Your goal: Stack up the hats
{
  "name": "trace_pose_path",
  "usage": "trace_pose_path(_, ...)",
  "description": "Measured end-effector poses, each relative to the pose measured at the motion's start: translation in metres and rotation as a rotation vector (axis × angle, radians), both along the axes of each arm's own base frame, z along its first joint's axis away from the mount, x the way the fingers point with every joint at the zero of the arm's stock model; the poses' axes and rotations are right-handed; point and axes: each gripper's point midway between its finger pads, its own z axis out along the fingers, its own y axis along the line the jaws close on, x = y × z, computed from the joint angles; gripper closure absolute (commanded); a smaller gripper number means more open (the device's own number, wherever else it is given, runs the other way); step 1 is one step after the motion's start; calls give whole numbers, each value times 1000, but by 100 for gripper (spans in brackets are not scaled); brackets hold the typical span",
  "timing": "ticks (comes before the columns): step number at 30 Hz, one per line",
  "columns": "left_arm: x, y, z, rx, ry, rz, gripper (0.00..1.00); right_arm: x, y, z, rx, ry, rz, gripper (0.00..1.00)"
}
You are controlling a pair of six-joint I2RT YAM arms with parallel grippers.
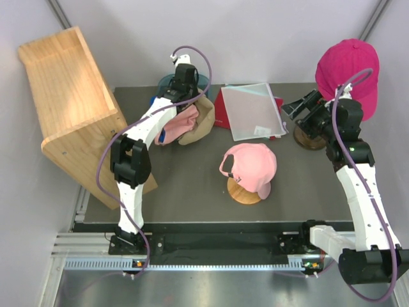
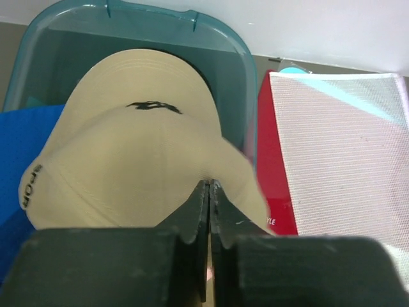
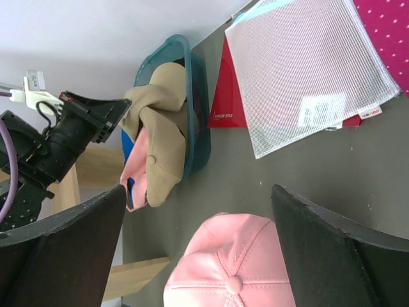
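My left gripper (image 1: 193, 96) is shut on the tan hat (image 2: 128, 166), its jaws pinched on the fabric near the back of the crown. The tan hat hangs over the teal bin (image 2: 38, 57), with a blue hat (image 2: 25, 137) beside it. A soft pink hat (image 1: 184, 121) and the blue hat (image 1: 162, 137) lie bunched under the tan hat (image 1: 203, 123). A light pink hat (image 1: 252, 165) rests on a round wooden base mid-table and also shows in the right wrist view (image 3: 236, 268). The magenta hat (image 1: 348, 64) sits at the back right. My right gripper (image 3: 198, 192) is open above the table, holding nothing.
A red folder (image 1: 223, 109) under a mesh pouch (image 1: 255, 110) lies at the back centre. A slanted wooden box (image 1: 64, 96) fills the left side. A round wooden stand (image 1: 310, 138) is below my right gripper (image 1: 300, 107).
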Motion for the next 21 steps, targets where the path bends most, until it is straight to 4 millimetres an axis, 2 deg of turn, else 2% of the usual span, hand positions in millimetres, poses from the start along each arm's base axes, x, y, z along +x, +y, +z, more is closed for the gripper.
trace_pose_path(6, -1, 6, -3, 16, 12, 5, 100, 0, -2, 0, 0, 0, -5, 6)
trace_pose_path(9, -4, 10, 3, 26, 2, 8, 100, 0, -2, 0, 0, 0, -5, 6)
trace_pose_path(10, -5, 12, 6, 29, -2, 9, 97, 0, -2, 0, 0, 0, -5, 6)
trace_pose_path(11, -6, 13, 11, 27, -8, 11, 90, 0, -2, 0, 0, 0, -5, 6)
trace_pose_path(13, -9, 17, 21, 23, -19, 26, 83, 0, -2, 0, 0, 0, -5, 6)
trace_pose_path(14, -12, 20, 25, 18, -19, 38, 73, 0, -2, 0, 0, 0, -5, 6)
trace_pose_path(16, -17, 25, 33, 0, -19, 58, 66, 0, -2, 0, 1, 0, -5, 6)
trace_pose_path(17, -19, 28, 36, -12, -17, 68, 56, 0, -2, 0, 1, 0, -5, 6)
trace_pose_path(21, -28, 32, 31, -68, 21, 88, 39, 0, -2, 0, 2, 0, -5, 6)
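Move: The tan hat on the blue bin lies just under the left hand's shut fingertips, its middle about 3 cm ahead, 2 cm left and 4 cm below. The blue hat is some 10 cm left and 3 cm back, the pink folded hat about 8 cm back and 5 cm left, the mesh pouch 21 cm right and level. From the right hand the tan hat is roughly 25 cm ahead, 34 cm left, 13 cm lower. The left hand backs off the tan hat, empty, about 3 cm left, up and back, fingers reopening halfway. ##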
